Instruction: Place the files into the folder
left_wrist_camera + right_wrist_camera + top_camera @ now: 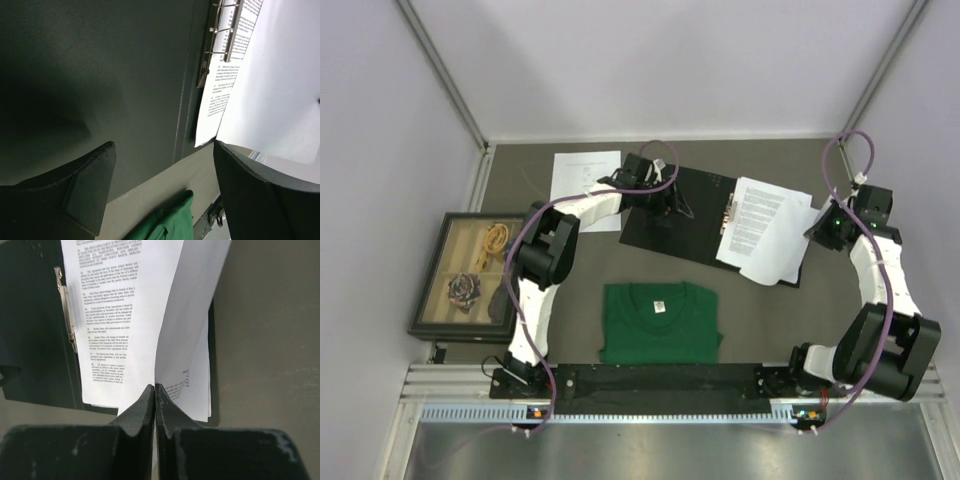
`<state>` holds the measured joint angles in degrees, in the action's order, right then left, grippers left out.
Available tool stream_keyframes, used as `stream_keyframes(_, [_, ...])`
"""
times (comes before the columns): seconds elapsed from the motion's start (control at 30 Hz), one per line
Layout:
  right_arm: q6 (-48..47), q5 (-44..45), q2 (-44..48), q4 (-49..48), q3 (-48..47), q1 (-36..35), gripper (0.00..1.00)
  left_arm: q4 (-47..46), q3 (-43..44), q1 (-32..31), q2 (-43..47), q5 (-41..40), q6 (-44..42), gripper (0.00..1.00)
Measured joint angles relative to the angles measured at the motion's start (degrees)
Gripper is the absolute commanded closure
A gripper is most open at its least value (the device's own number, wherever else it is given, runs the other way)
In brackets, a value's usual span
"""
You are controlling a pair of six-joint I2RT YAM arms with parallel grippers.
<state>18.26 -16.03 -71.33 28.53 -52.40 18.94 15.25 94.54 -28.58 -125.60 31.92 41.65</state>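
The folder (665, 215) lies open at the back middle, black inner faces up, with its metal clip (730, 210) along the spine. The files (765, 228), white printed sheets, rest skewed on its right half. My right gripper (817, 226) is shut on the right edge of one sheet (120, 315), which curls up from the sheets under it (197, 380). The left gripper (660, 195) hovers open over the folder's bare left half (100, 75), nothing between its fingers (85, 185). One more printed sheet (585, 175) lies flat on the table behind the left arm.
A dark-framed compartment box (465, 275) sits at the left. A folded green shirt (660, 320) lies in front of the folder, its edge showing in the left wrist view (170, 225). Walls close in the back and both sides.
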Motion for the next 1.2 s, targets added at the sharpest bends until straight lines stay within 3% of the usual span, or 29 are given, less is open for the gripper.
stream_keyframes(0.43, [-5.8,-11.1,-9.6,-3.1,-3.7,-1.6,1.00,0.4,0.3,0.1,-2.4,0.4,-1.1,0.17])
stream_keyframes(0.8, [-10.3,-11.9,-12.8,-1.9,-8.3,-6.0,1.00,0.4,0.4,0.1,-2.4,0.5,-1.1,0.17])
stream_keyframes(1.2, [-5.4,0.0,-16.4,1.5,-8.0,-2.6,0.63,0.4,0.4,0.1,-2.4,0.4,-1.1,0.17])
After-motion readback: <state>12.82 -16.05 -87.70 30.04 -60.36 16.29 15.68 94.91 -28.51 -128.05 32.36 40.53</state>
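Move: My right hand grips the near right part of the top sheet. The paper stack on the folder's right half has its middle about 6 cm ahead, 6 cm left and 9 cm below; the ring clip is roughly 12 cm ahead and 17 cm left. My left hand hovers about 4 cm over the middle of the folder's left cover, with the ring clip some 15 cm right and 2 cm ahead, the stack's middle 26 cm right and 4 cm back. I lower my left hand about 2 cm, fingers open, until it rests on the left cover, and keep it there. With my right I dip, then carry the sheet some 5 cm left and 4 cm forward over the stack, turning about 20 degrees counter-clockwise; then I swing back right and down about 4 cm, untwisting, and open the fingers roughly a third around the sheet. ##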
